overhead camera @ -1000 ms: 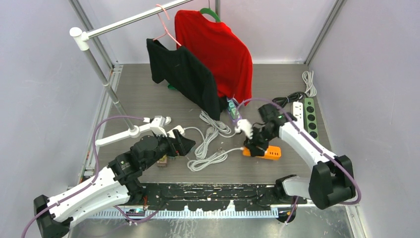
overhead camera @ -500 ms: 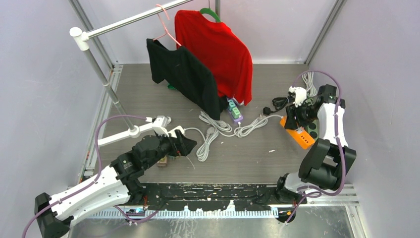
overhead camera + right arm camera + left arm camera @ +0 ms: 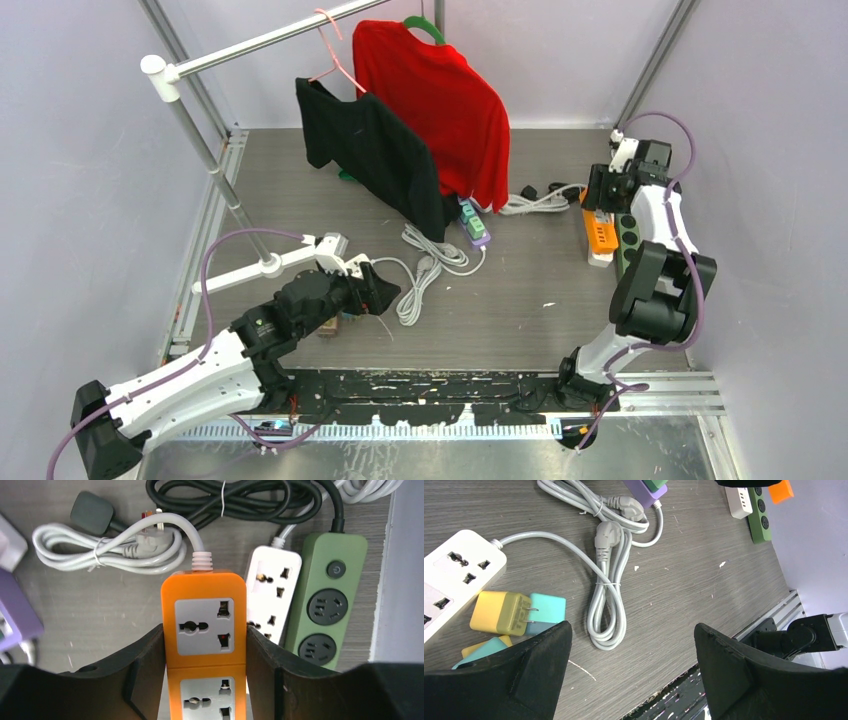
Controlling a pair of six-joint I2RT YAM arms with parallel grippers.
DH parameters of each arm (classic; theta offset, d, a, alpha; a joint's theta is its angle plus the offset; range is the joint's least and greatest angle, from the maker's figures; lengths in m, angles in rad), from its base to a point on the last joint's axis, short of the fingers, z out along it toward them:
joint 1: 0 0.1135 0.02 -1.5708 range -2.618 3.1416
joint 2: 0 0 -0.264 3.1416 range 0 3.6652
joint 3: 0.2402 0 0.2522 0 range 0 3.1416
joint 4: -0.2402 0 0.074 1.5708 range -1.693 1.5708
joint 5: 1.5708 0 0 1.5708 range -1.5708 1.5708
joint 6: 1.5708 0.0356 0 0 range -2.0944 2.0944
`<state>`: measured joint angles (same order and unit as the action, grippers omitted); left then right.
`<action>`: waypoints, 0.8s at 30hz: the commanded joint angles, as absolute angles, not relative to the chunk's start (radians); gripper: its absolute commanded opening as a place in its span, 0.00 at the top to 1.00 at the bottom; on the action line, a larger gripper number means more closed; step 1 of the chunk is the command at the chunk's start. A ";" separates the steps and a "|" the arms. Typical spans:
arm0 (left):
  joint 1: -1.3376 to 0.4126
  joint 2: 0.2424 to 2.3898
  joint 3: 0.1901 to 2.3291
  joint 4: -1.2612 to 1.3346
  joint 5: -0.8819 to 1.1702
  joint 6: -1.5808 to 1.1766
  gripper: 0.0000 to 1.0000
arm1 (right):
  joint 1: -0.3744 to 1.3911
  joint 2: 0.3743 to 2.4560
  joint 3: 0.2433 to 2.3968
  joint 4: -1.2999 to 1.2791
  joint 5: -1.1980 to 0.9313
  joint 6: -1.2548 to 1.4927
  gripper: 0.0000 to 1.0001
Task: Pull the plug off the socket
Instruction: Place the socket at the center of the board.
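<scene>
My right gripper (image 3: 205, 631) is shut on an orange power strip (image 3: 204, 605), its fingers pressed against both long sides. The two sockets that show on the strip have no plug in them. The strip's own white plug (image 3: 150, 542) lies loose on its bundled cable behind it. From above, the right gripper (image 3: 606, 196) holds the orange strip (image 3: 598, 234) at the far right. My left gripper (image 3: 631, 627) is open over bare table, near a yellow plug block (image 3: 499, 612) whose prongs meet a teal block (image 3: 548, 609). The left gripper (image 3: 378, 292) is near left.
A white strip (image 3: 272, 587) and a green strip (image 3: 325, 600) lie right of the orange one, with black cable (image 3: 235, 495) behind. Another white strip (image 3: 454, 575), coiled grey cable (image 3: 606, 615), a purple strip (image 3: 474, 226) and a clothes rack with a red shirt (image 3: 440, 90) fill the table.
My right arm has swung from mid-table to the far right corner, carrying the orange strip with its white cable trailing. The left arm has barely moved.
</scene>
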<state>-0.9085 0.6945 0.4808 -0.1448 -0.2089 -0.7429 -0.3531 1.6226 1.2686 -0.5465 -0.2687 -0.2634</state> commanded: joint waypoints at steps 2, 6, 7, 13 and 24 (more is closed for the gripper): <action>-0.904 0.691 0.522 -0.082 -0.206 -0.735 0.10 | -0.336 1.657 1.363 -0.314 -0.161 0.055 0.99; -0.904 0.682 0.523 -0.097 -0.207 -0.745 0.10 | -0.325 1.694 1.379 -0.251 -0.107 0.160 0.94; -0.904 0.680 0.522 -0.099 -0.207 -0.748 0.10 | -0.322 1.709 1.387 -0.251 -0.103 0.177 0.93; -0.905 0.669 0.521 -0.108 -0.209 -0.763 0.10 | -0.272 1.846 1.426 -0.347 -0.086 0.209 0.89; -0.904 0.645 0.509 -0.124 -0.209 -0.793 0.10 | -0.261 1.905 1.426 -0.438 -0.051 0.107 0.50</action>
<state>-0.9085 0.6628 0.4824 -0.1535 -0.2085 -0.7788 -0.2607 1.9354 1.3876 -0.4141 -0.0696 0.1459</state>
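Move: Beneath and ahead of the right hand, which already grips the orange socket strip, lies the spot it is taken to, about 6 cm forward and 9 cm down. The white strip lies some 4 cm to this hand's right, level with it fore and aft; the green strip is about 9 cm right and 2 cm back. Ahead lies the black cord bundle, 8 cm out and 2 cm left. From the left hand that spot is roughly 22 cm ahead, 36 cm right and 13 cm down. Carrying the orange strip forward about 7 cm while turning clockwise some 20 degrees, the right hand then sinks about 7 cm almost straight down beside the white strip, easing back a centimetre as it goes. The fingers keep their hold near the strip's cord end, bringing it down to the table or very nearly so. ##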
